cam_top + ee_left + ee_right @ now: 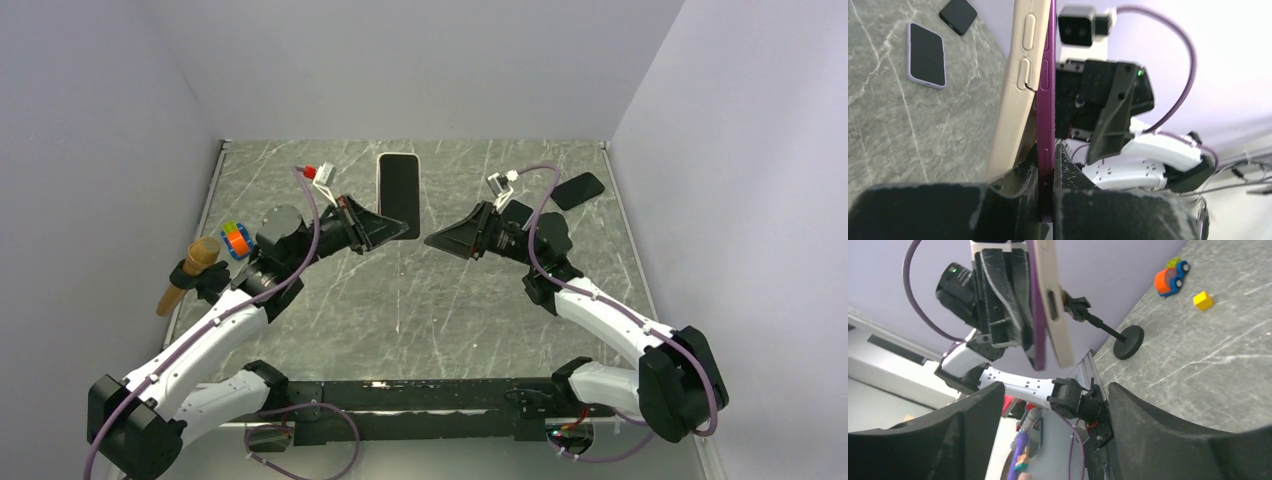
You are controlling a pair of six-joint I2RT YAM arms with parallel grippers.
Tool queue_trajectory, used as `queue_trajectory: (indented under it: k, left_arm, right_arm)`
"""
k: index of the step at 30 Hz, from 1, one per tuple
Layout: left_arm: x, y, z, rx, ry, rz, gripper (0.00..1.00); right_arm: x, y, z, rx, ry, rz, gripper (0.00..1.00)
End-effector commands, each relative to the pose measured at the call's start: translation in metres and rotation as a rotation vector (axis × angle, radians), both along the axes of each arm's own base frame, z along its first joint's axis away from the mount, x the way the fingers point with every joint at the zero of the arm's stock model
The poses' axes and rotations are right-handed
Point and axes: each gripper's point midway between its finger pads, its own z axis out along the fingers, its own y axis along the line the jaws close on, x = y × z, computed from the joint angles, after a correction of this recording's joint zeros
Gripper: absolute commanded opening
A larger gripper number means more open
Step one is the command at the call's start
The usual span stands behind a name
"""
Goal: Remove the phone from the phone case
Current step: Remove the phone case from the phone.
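My left gripper [400,230] is shut on the purple phone [1045,90], held edge-on above the table. The beige phone case [1015,85] stands peeled away from the phone's side, still joined to it further up. From above, the phone shows as a dark slab with a light rim [398,195] sticking out past the left fingers. My right gripper [436,243] faces it from the right, open, with nothing between its fingers [1153,430]. In the right wrist view the phone [1036,315] and case [1055,305] hang beyond the right gripper [1054,390], apart from it.
A lilac-cased phone [926,54] and a black phone [578,190] lie at the back right. A toy car [237,240], a yellow block [1203,300] and a brown rod are at the left. A black round-based stand [1128,341] is near them.
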Motion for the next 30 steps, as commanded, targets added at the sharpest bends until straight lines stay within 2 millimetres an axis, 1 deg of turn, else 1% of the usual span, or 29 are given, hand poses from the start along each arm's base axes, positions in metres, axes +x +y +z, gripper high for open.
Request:
queue_trajectory:
  k: [1, 2, 4, 5, 8, 11, 15, 20, 23, 27, 30]
  left_arm:
    - [0.002, 0.014, 0.062, -0.233, -0.055, 0.081, 0.0]
    - [0.002, 0.014, 0.064, -0.253, -0.044, 0.077, 0.0]
    - [-0.001, 0.013, 0.067, -0.281, -0.037, 0.056, 0.0]
    - [-0.001, 0.013, 0.068, -0.288, -0.034, 0.05, 0.0]
    - [0.0, 0.012, 0.066, -0.295, -0.021, 0.048, 0.0]
    - [0.0, 0.009, 0.063, -0.305, -0.012, 0.031, 0.0]
    - [-0.001, 0.007, 0.059, -0.31, 0.001, 0.011, 0.0]
    - [0.001, 0.008, 0.056, -0.292, -0.01, 0.029, 0.0]
    - [0.0, 0.008, 0.055, -0.29, -0.013, 0.027, 0.0]
    - [-0.004, 0.006, 0.054, -0.306, -0.001, -0.005, 0.0]
    - [-0.005, 0.006, 0.053, -0.31, 0.002, -0.01, 0.0]
  right_arm:
    - [0.008, -0.006, 0.017, 0.105, -0.035, -0.107, 0.71]
    - [0.009, -0.004, 0.013, 0.1, -0.025, -0.108, 0.64]
    - [0.01, -0.001, 0.012, 0.113, -0.023, -0.101, 0.55]
    - [0.009, 0.0, 0.012, 0.128, -0.023, -0.092, 0.52]
    - [0.006, 0.007, 0.021, 0.153, -0.049, -0.048, 0.49]
    - [0.006, 0.014, 0.024, 0.155, -0.062, -0.031, 0.47]
    - [0.004, 0.016, 0.029, 0.176, -0.077, -0.022, 0.45]
    - [-0.001, 0.02, 0.026, 0.165, -0.079, -0.008, 0.45]
    - [0.001, 0.019, 0.024, 0.171, -0.074, -0.024, 0.46]
    - [0.004, 0.024, 0.027, 0.167, -0.082, -0.019, 0.45]
    - [0.006, 0.025, 0.027, 0.168, -0.085, -0.027, 0.37]
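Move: At the left hand, whose fingers still pinch the phone, the case's middle lies some 5 cm ahead, 1 cm left and 3 cm up; its near end is already peeled off the phone's underside. From the open, empty right hand the case's middle is about 6 cm ahead, 7 cm left and 3 cm above, with the phone's middle 1 cm higher. The lilac phone on the table lies roughly 28 cm ahead, 22 cm right and 33 cm below. Closing its jaws from wide to about half open, the right hand dips 1 cm, then works left and back up, ending about 2 cm nearer the case's loose near end, its tips straddling that end. The left hand keeps its pinch on the phone, rises about 2 cm and tips its fingertips up some 15 degrees. ##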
